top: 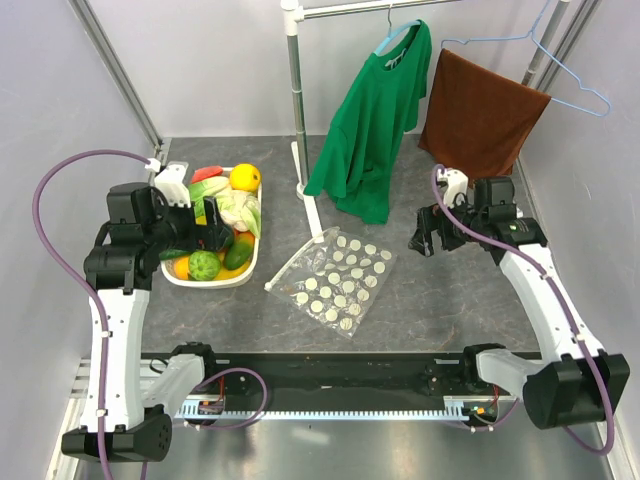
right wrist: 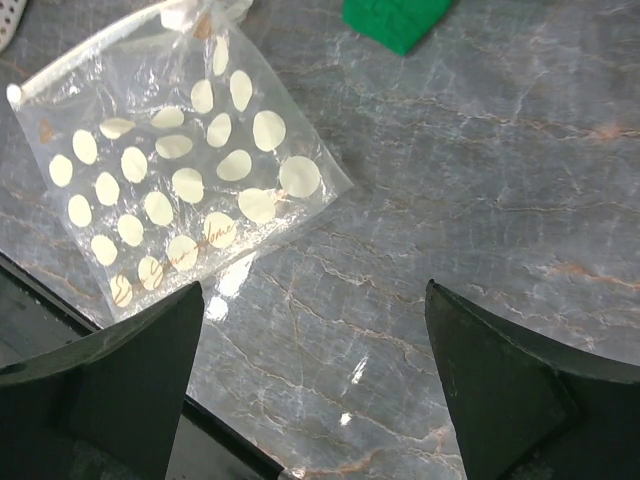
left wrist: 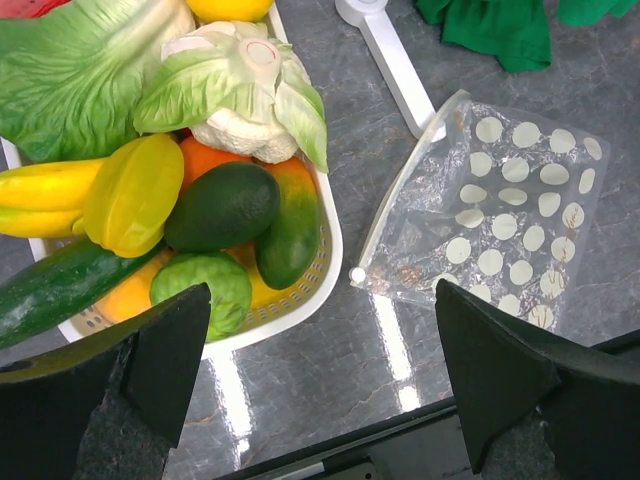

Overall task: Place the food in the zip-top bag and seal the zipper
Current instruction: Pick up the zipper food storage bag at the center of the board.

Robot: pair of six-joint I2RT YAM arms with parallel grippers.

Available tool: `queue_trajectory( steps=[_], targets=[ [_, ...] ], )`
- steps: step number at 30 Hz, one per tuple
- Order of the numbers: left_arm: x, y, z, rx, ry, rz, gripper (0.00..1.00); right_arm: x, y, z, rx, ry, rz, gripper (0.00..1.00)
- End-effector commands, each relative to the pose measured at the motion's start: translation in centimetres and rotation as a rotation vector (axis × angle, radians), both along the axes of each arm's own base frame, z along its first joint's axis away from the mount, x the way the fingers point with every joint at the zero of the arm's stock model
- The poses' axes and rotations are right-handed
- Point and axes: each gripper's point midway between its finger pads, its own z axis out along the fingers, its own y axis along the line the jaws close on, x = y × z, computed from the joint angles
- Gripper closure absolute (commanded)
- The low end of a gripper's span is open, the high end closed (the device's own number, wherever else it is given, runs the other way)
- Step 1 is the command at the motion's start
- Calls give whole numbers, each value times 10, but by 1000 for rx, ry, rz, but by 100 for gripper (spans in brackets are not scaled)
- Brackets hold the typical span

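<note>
The food fills a white basket (top: 212, 282) at the left: a pale-green cabbage (left wrist: 240, 85), a yellow starfruit (left wrist: 135, 190), a dark avocado (left wrist: 222, 205), a cucumber (left wrist: 55, 290) and a lemon (top: 244, 177). The zip-top bag (top: 338, 280), clear with cream dots, lies flat and empty mid-table. Its zipper (left wrist: 400, 190) runs along the edge facing the basket, also visible in the right wrist view (right wrist: 95, 50). My left gripper (top: 215, 228) hovers open over the basket's near right corner (left wrist: 322, 300). My right gripper (top: 428, 236) hangs open above bare table right of the bag (right wrist: 312, 300).
A white clothes rack pole (top: 295, 90) rises behind the bag, and its foot (top: 312, 205) reaches toward the bag's far corner. A green shirt (top: 375, 120) and a brown towel (top: 480, 110) hang at the back. A black rail (top: 330, 370) borders the near edge.
</note>
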Motion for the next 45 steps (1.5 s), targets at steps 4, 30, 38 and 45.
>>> queue_trajectory(
  steps=[4, 30, 38, 45],
  targets=[
    [0, -12, 22, -75, -72, -24, 0, -2, 22, -16, -25, 12, 174, 2],
    [-26, -54, 10, -200, -197, -265, 0, 69, 139, -110, -316, 34, 367, 12],
    [-23, -58, -2, -214, -184, -292, 0, 81, 155, -135, -320, 70, 439, 25],
    [-20, -58, -12, -217, -154, -288, 0, 52, 157, -137, -262, 93, 533, 45]
  ],
)
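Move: The zip-top bag lies flat with its middle about 19 cm to the right hand's left, 2 cm back and 17 cm below. Its far zipper corner is some 8 cm ahead and 19 cm left; the green shirt's hem hangs about 13 cm ahead and 9 cm left. From the left hand, the bag's middle is roughly 26 cm right, level in reach, and 26 cm below. Right hand drops about 15 cm, reaching left and forward to the bag's far-side edge, half-closing; left eases right. ##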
